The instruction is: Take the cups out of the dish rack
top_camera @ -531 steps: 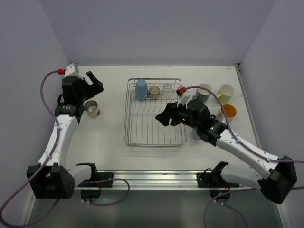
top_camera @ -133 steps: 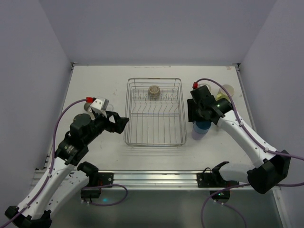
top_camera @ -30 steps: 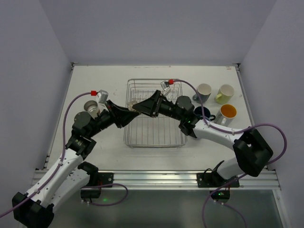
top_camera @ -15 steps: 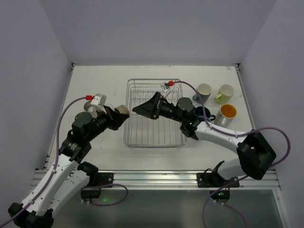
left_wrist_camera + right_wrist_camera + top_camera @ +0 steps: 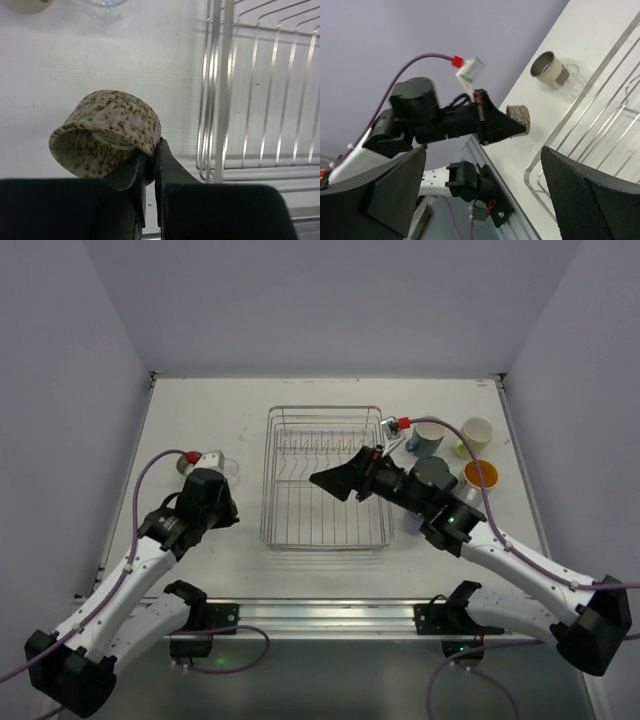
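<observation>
A speckled beige cup (image 5: 107, 131) hangs tilted just above the table, left of the dish rack (image 5: 260, 100). My left gripper (image 5: 149, 161) is shut on its rim, one finger inside and one outside. From above, the left gripper (image 5: 215, 505) hides that cup. The wire dish rack (image 5: 325, 530) holds no cups. My right gripper (image 5: 335, 483) hovers over the rack's middle, open and empty. In the right wrist view its fingers (image 5: 395, 190) stand wide apart, and the speckled cup (image 5: 519, 120) shows beyond them.
A grey-beige mug (image 5: 547, 67) and a clear tumbler (image 5: 575, 80) stand on the table left of the rack. Right of the rack are a teal-grey mug (image 5: 428, 438), a yellow-green mug (image 5: 475, 435) and an orange-lined mug (image 5: 481, 475).
My left gripper closed on the speckled cup, took it from the right gripper above the rack and carried it left, over the table. The right gripper opened wide and drew back to the right.
</observation>
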{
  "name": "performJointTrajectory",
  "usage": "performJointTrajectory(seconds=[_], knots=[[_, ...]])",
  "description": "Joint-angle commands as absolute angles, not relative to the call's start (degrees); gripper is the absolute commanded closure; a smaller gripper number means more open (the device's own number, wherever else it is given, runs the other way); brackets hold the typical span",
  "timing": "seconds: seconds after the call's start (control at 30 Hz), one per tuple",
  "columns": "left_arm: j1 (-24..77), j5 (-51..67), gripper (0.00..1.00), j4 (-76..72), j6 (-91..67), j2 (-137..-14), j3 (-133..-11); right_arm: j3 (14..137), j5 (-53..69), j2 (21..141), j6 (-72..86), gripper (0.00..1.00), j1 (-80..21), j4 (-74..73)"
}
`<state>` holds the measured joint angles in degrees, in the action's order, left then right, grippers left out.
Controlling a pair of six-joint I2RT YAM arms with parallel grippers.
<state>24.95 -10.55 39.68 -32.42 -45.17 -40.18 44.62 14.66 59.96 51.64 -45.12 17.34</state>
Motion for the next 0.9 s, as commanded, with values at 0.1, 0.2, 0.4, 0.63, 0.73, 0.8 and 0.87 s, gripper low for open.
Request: performJointTrajectory(seconds=[0.1,0.2,0.4,0.63,0.73,0.8,0.87], knots=[[22.16,-16.53,1.0,38.34,-33.41,-57.47,-41.31,42.64,7.47,47.91,42.63,0.01,-45.35,6.51],[18.64,-14.25,1.0,35.26,-32.52,-61.78,-39.91,40.88,6.33,43.79,41.66,0.01,-45.35,4.23],[15.82,-11.78,0.91,31.65,-31.82,-69.08,-38.67,40.08,4.66,39.47,38.59,0.01,-45.35,0.18],[15.73,-11.51,0.62,31.11,-31.73,-70.58,-38.32,39.2,3.78,37.18,36.83,0.01,-45.35,-2.37],[15.64,-11.16,0.57,32.16,-31.47,-68.91,-39.81,39.2,3.52,36.48,36.48,0.01,-45.35,-3.07],[15.64,-10.29,0.53,33.65,-30.85,-66.37,-42.62,39.46,3.34,35.77,36.3,0.01,-45.35,-3.69],[15.73,-8.8,0.48,34.45,-30.24,-62.34,-46.29,39.99,3.25,35.33,35.77,0.01,-45.35,-4.83]])
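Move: Below and to the left of the left hand, which already holds the speckled cup by its wall, lies the bare spot it is bound for: about 6 cm left, level fore and aft, some 13 cm down. From the same hand, the glass mug stands about 16 cm ahead and 3 cm left, the beige tumbler 18 ahead and 14 left, the dish rack's middle 13 ahead and 23 right. From the right hand, the spot is some 29 cm left and 31 below, about level fore and aft. Lowering the speckled cup about 10 cm and drifting some 4 cm left, the left hand tips its fingers about 20 degrees further down to stand the cup on the table, then opens to about half and starts rising from the wall. The empty right hand, still wide open, withdraws some 8 cm to its right and 3 cm back over the rack, rising briefly before sinking again. ##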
